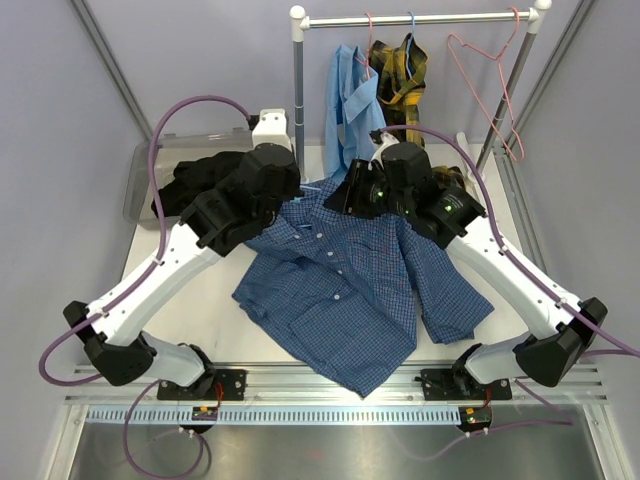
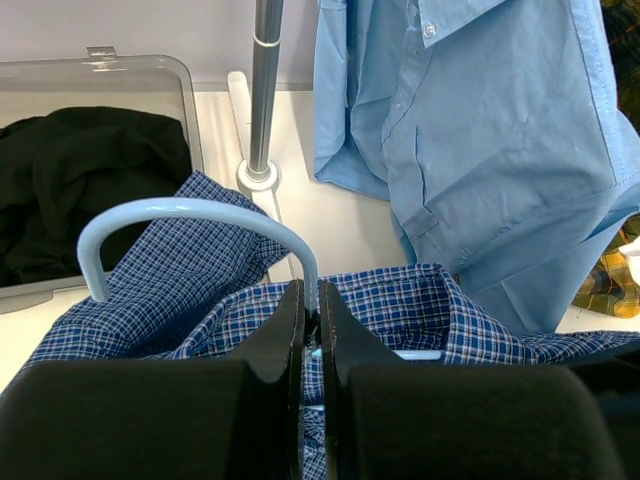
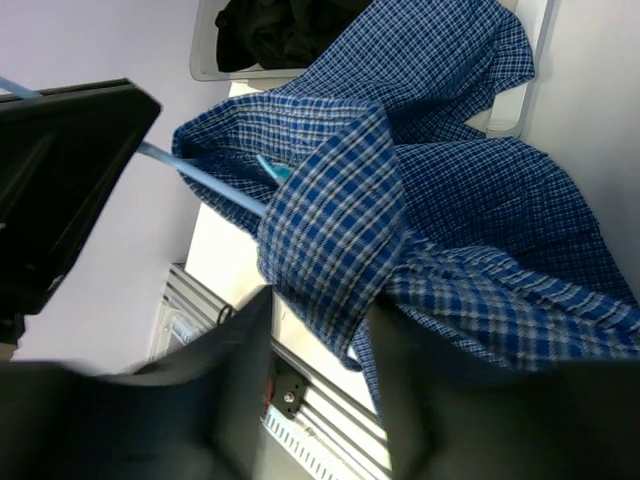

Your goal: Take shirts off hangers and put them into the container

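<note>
The dark blue check shirt (image 1: 350,290) lies spread on the table with a light blue hanger (image 2: 190,210) still inside its collar. My left gripper (image 2: 311,310) is shut on the hanger's neck just below the hook, seen above the collar (image 1: 295,200). My right gripper (image 3: 320,300) is beside it (image 1: 352,195), its blurred fingers standing apart on either side of the shirt's collar fold (image 3: 340,220), with a gap left at one finger. The hanger's bar (image 3: 200,178) runs out of the collar. The container (image 1: 140,175) at the back left holds the black shirt (image 1: 195,175).
A silver rail (image 1: 420,17) at the back carries the light blue shirt (image 1: 355,100), the yellow-and-black plaid shirt (image 1: 405,70) and an empty pink hanger (image 1: 490,80). The rail's post (image 2: 265,90) stands just beyond the collar. The container's rim (image 2: 140,62) is to its left.
</note>
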`<action>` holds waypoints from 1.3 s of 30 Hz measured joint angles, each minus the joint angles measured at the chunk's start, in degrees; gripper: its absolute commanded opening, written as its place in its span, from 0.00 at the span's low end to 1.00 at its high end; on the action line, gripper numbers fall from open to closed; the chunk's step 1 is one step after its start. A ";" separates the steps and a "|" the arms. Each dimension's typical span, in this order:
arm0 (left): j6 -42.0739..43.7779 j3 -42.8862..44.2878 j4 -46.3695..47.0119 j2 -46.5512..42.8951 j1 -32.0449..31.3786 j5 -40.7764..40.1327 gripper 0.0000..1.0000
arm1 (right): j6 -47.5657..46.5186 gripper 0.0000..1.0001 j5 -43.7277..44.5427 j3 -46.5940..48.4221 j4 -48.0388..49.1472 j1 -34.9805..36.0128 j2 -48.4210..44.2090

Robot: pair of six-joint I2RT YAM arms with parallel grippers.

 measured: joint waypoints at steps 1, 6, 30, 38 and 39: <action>0.00 -0.35 0.13 -0.48 0.00 0.00 0.00 | 0.09 0.30 0.22 0.00 0.04 0.00 0.09; 0.42 -3.28 1.01 -3.61 0.00 -0.24 0.00 | -0.50 0.00 1.81 0.00 -0.02 0.02 0.09; 3.34 -19.71 4.63 -26.27 11.39 16.74 0.00 | -8.07 0.00 8.09 1.05 -12.92 -6.88 -10.80; 6.93 -21.97 5.60 -30.14 12.04 20.61 0.00 | -9.18 0.00 3.69 5.90 -16.02 -7.87 -8.94; 7.28 -22.18 5.84 -30.49 12.20 21.22 0.00 | -9.22 0.00 3.08 6.08 -16.02 -8.07 -8.48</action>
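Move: The right hand's half-open fingers already straddle the blue checked shirt's upper fold, its middle about 1 cm ahead, 1 cm left and 1 cm below. The light-blue shirt hangs some 18 cm ahead of that hand, 3 cm to its right and about level. The left hand holds the blue hanger by the hook's neck. From it, the fold lies about 5 cm right, 3 cm back and 4 cm lower, and the container about 25 cm left, 14 cm ahead and 30 cm below. The right hand shuts its fingers on the blue checked shirt's upper fold, then draws the pinched cloth about 10 cm to the right and a little up, away from the left hand, with a slight clockwise turn. Meanwhile the left hand keeps its grip on the hook's neck and pulls the hanger the opposite way, first mainly left by some 9 cm, then back by about 7 cm, turning a little clockwise and tipping its fingers up slightly. ##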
